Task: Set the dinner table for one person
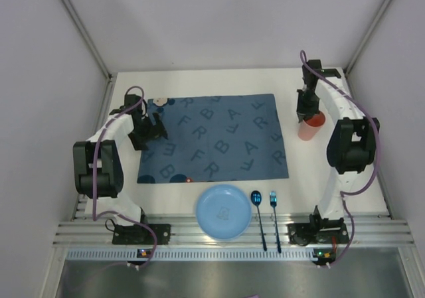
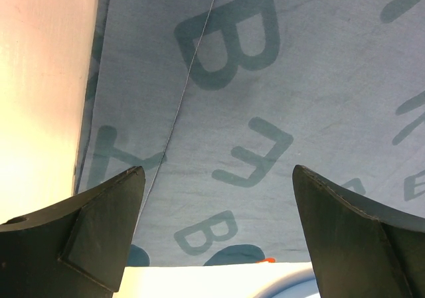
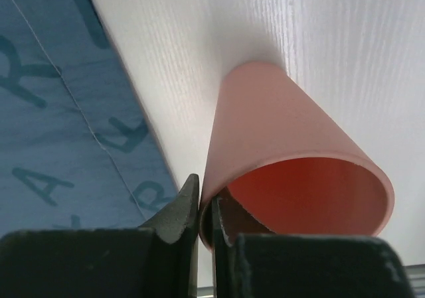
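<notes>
The white dinner table [image 1: 199, 79] carries a dark blue lettered cloth [image 1: 212, 139] in its middle. My right gripper [image 1: 308, 112] is shut on the rim of a pink cup [image 1: 311, 127] standing on the table right of the cloth; in the right wrist view one finger is inside the cup [image 3: 292, 158] and one outside. My left gripper [image 1: 149, 132] is open and empty over the cloth's left edge [image 2: 219, 112]. A light blue plate [image 1: 224, 211], a blue spoon [image 1: 257, 212] and a blue fork [image 1: 273, 213] lie near the front edge.
A ribbed aluminium rail [image 1: 219, 235] runs along the near edge between the arm bases. Grey walls enclose the table on three sides. The plate's rim [image 2: 292, 288] shows at the bottom of the left wrist view.
</notes>
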Tool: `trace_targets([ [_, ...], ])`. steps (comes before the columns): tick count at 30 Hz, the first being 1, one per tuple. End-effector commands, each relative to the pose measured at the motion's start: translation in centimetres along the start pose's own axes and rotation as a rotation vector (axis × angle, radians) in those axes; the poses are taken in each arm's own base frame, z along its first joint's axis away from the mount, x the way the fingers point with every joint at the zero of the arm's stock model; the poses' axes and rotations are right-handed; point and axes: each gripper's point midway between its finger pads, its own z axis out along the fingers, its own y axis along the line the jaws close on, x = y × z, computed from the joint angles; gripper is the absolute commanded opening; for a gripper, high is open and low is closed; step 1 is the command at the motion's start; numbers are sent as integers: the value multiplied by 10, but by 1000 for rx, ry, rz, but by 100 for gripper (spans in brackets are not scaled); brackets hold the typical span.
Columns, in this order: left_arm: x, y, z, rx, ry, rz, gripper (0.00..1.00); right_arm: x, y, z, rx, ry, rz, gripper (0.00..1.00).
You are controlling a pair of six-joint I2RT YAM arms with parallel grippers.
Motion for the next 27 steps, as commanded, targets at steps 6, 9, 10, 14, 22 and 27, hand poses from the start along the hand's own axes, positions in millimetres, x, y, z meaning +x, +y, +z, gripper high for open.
trace_targets([
  [6,-19,-8,-5,31,-64,10,98,-31,28,-57,54,-159,-74,0],
  [9,-24,-12,-3,44,-69,-2,98,-39,60,-81,24,-223,-118,0],
  [10,-25,-12,-3,48,-71,-6,98,-38,69,-85,11,-224,-126,0],
  [14,-24,-16,0,61,-61,-16,98,-43,120,-83,-67,-240,-189,0],
  [22,-19,-11,-6,42,-60,-18,98,-61,164,-26,-112,-224,-222,0],
  [27,-12,-7,-17,30,-67,-13,98,-65,178,-2,-141,-210,-222,0],
])
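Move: The right hand already has the cup pinched by its left rim; the cup's middle lies about 4 cm to the right of that hand and 5 cm below. The cup's goal, the far right part of the placemat, is some 11 cm left, 7 cm ahead and 10 cm below. From the same hand the fork lies about 32 cm back and 7 cm left, the spoon 31 cm back and 13 cm left. From the left hand that goal is roughly 42 cm right, 8 cm ahead. Up and to the left in an arc, the right hand keeps its pinch on the cup's rim and carries the cup from the bare table over the placemat's right edge, rising about 10 cm, then sinks almost as far. It ends some 15 cm left and 7 cm forward, having turned about 15 degrees counter-clockwise and swung its fingertips forward before partly righting them. ##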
